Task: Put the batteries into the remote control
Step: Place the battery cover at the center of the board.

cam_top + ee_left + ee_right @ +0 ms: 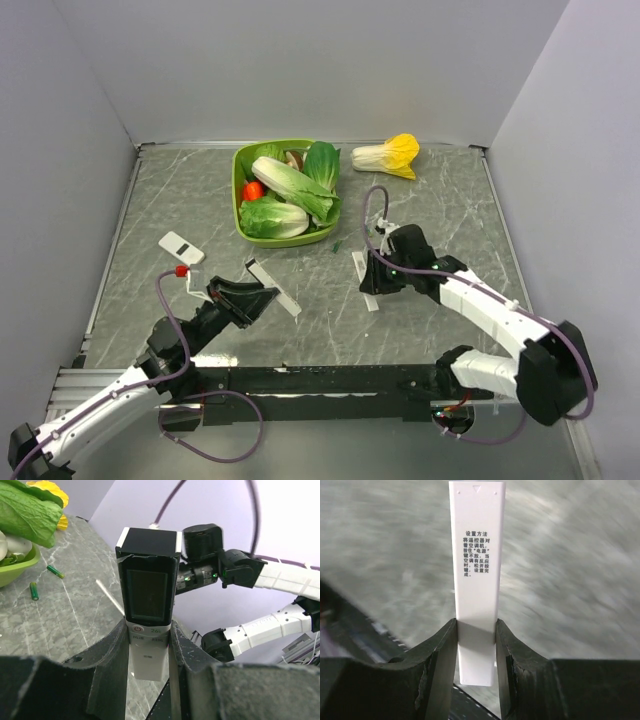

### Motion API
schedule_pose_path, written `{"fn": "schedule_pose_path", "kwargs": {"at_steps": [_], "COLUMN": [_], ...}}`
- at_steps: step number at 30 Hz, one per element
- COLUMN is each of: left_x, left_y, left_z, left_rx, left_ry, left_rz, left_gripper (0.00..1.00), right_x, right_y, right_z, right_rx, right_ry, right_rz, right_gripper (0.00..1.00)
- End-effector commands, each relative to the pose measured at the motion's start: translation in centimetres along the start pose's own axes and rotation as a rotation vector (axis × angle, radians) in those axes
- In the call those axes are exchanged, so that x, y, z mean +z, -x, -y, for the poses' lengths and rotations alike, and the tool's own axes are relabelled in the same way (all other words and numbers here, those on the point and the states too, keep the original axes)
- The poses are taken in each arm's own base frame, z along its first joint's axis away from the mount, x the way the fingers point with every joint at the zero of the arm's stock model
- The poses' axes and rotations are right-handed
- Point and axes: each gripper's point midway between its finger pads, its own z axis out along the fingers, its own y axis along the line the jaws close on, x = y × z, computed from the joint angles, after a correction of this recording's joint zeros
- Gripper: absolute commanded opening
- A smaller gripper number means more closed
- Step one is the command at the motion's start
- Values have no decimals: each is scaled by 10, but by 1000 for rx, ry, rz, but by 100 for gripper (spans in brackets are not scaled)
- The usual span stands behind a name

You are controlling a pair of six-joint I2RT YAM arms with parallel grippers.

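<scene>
My left gripper is shut on the remote control, a white bar with a black screen section, and holds it above the table. My right gripper is shut on a flat white cover strip with printed text, a little to the right of the remote. Two small green batteries lie on the table near the green bowl. In the top view they show as one green speck beside the bowl.
A green bowl of leafy vegetables and a red item stands at the back centre. A yellow-white cabbage lies to its right. A second white remote control lies at the left. Grey walls close in the table.
</scene>
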Motion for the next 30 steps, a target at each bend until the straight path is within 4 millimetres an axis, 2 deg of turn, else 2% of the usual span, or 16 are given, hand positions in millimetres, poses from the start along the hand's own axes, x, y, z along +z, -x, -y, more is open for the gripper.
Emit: {"fn": "schedule_pose_path", "kwargs": {"at_steps": [1,5,9,14,17,21,25,28,30], "left_x": [-9,-8,-7,-7,-7,-6,-6,-6,-7], "left_y": [-26,-26,-25,-26,-25,-25,-26,-27,-30], "left_z": [-29,-27,-25,-21,-19,-18,-15,-10,-7], "left_rx": [3,-2,-2,3,4,7,9,14,23], "left_ry": [57,45,37,14,7,-1,-17,-43,-65], "left_rz": [-32,-31,-30,-37,-37,-39,-45,-55,-66], "left_gripper": [1,1,1,1,1,1,1,1,1], "right_x": [-5,-1,12,27,32,31,27,19,13], "right_y": [-5,-2,-11,-22,-26,-27,-26,-19,-6], "right_z": [51,70,85,92,92,92,92,82,56], "right_rx": [74,72,65,69,71,70,59,23,-16], "right_ry": [-318,-434,-497,-503,-491,-494,-492,-449,-327], "right_rz": [-65,-89,-166,-226,-247,-252,-243,-207,-131], "right_gripper": [15,19,21,24,34,58,72,78,81]}}
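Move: The clear spot at the centre of the board for the battery cover is about 6 cm to the right hand's right, 2 cm farther out and some 10 cm below. One green battery lies roughly 12 cm ahead and 4 cm left of the right hand, another 16 cm ahead and 3 cm right, both 10 cm below. The remote control is about 20 cm left, 6 cm back and 13 cm higher. From the left hand, the spot is roughly 25 cm right, 8 cm ahead and 22 cm below. Lower the right hand about 9 cm with the battery cover still pinched, carrying it some 6 cm to the right and tipping the fingers almost straight down until the cover meets the board. Then stop, spread the fingers wide to let go of the cover, and just begin to ease up. Keep the left hand still, holding the remote control. ##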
